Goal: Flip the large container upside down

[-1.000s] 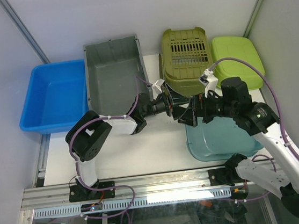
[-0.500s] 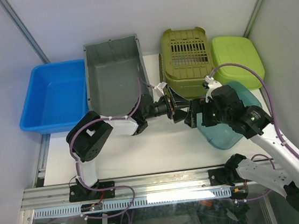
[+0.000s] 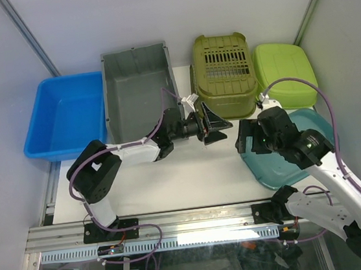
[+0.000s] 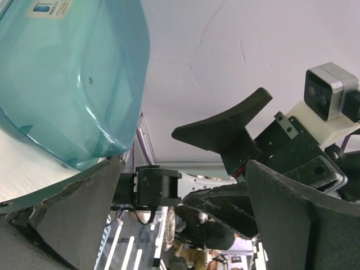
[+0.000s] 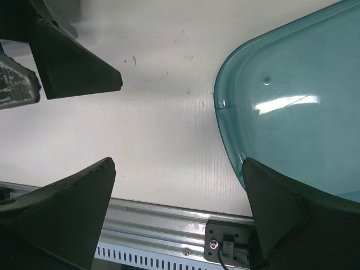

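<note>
The large container [image 3: 287, 163] is a teal translucent tub lying at the right of the table, partly under my right arm. Its smooth rounded base shows in the right wrist view [image 5: 292, 101]. In the left wrist view the tub [image 4: 67, 84] carries a label on that base. My right gripper [image 3: 245, 139] hangs open at the tub's left edge with nothing between its fingers [image 5: 179, 163]. My left gripper [image 3: 215, 126] is open too and points right toward the right gripper, clear of the tub [image 4: 184, 163].
Along the back stand a blue bin [image 3: 64, 115], a grey bin [image 3: 138, 91], an olive slatted basket [image 3: 225, 71] and a lime lid [image 3: 284, 74]. A metal rail [image 5: 169, 230] runs along the table's near edge. The right gripper's fingers [image 4: 225, 126] face the left wrist camera closely.
The teal tub lay flat under the grippers, rose onto its edge, and now lies further right with its base up. Both grippers stayed open; the right one moved away and down, the left one barely moved.
</note>
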Motion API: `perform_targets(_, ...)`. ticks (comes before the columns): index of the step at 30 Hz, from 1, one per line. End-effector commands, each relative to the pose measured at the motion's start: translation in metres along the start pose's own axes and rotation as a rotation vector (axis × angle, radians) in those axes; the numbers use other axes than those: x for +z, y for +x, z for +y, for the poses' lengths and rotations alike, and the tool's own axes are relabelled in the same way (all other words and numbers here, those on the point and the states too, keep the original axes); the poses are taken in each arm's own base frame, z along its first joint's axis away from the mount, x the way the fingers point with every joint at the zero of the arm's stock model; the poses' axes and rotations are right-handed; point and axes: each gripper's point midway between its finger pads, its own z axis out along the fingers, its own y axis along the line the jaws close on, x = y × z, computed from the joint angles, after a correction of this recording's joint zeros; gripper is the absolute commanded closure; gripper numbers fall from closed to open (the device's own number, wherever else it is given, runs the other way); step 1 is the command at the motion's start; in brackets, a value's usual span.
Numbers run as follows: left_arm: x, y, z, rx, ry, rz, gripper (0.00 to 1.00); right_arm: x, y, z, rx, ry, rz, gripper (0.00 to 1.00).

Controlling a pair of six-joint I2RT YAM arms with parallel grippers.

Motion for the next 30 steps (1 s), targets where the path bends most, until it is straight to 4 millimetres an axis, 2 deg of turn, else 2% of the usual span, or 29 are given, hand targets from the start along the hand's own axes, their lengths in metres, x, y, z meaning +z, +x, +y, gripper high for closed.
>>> perform_targets(1,-0.012,-0.003,-0.034,0.150,0.024,0.003,0.01,-0.016,-0.028,0.006,0.049,-0.030,-0.116,0.01)
perform_targets(5,-0.026,-0.014,-0.038,0.240,-0.060,-0.031,0.01,-0.002,-0.014,0.014,0.013,-0.064,-0.048,0.01)
perform_targets(9,-0.054,-0.036,-0.050,0.349,-0.190,-0.118,0.01,0.016,0.003,0.016,0.009,-0.067,0.013,0.01)
perform_targets(13,-0.093,-0.063,-0.064,0.443,-0.314,-0.240,0.01,0.030,0.010,0.023,0.023,-0.098,0.028,0.01)
perform_targets(15,-0.114,-0.079,-0.062,0.458,-0.372,-0.297,0.01,0.040,0.015,0.024,0.026,-0.101,0.043,0.00)
perform_targets(20,-0.160,-0.111,-0.042,0.459,-0.539,-0.403,0.01,0.073,0.037,0.016,0.040,-0.019,0.134,0.01)
perform_targets(25,-0.175,-0.118,-0.033,0.476,-0.621,-0.428,0.01,0.095,0.045,-0.001,0.067,0.118,0.165,0.00)
perform_targets(30,-0.176,-0.120,-0.022,0.463,-0.654,-0.430,0.01,0.118,0.044,-0.005,0.086,0.154,0.140,0.01)
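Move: The grey container, empty and open side up, has its middle about 27 cm ahead of the left hand, 25 cm to its left and 15 cm below. The olive basket stands some 35 cm to the right of it, the blue bin about 31 cm to its left. For the right hand the upturned teal container lies about 17 cm right, 3 cm ahead and 16 cm below; the lime container lies another 31 cm beyond it. Towards the grey container's near right corner the left hand swings some 20 cm left and 6 cm forward, rising about 8 cm over the way and sinking half of that again, while its wrist turns roughly 50 degrees from pointing right to forward, right and down. Beside the teal container's left rim the right hand sinks about 12 cm. Both grippers stay wide open. ##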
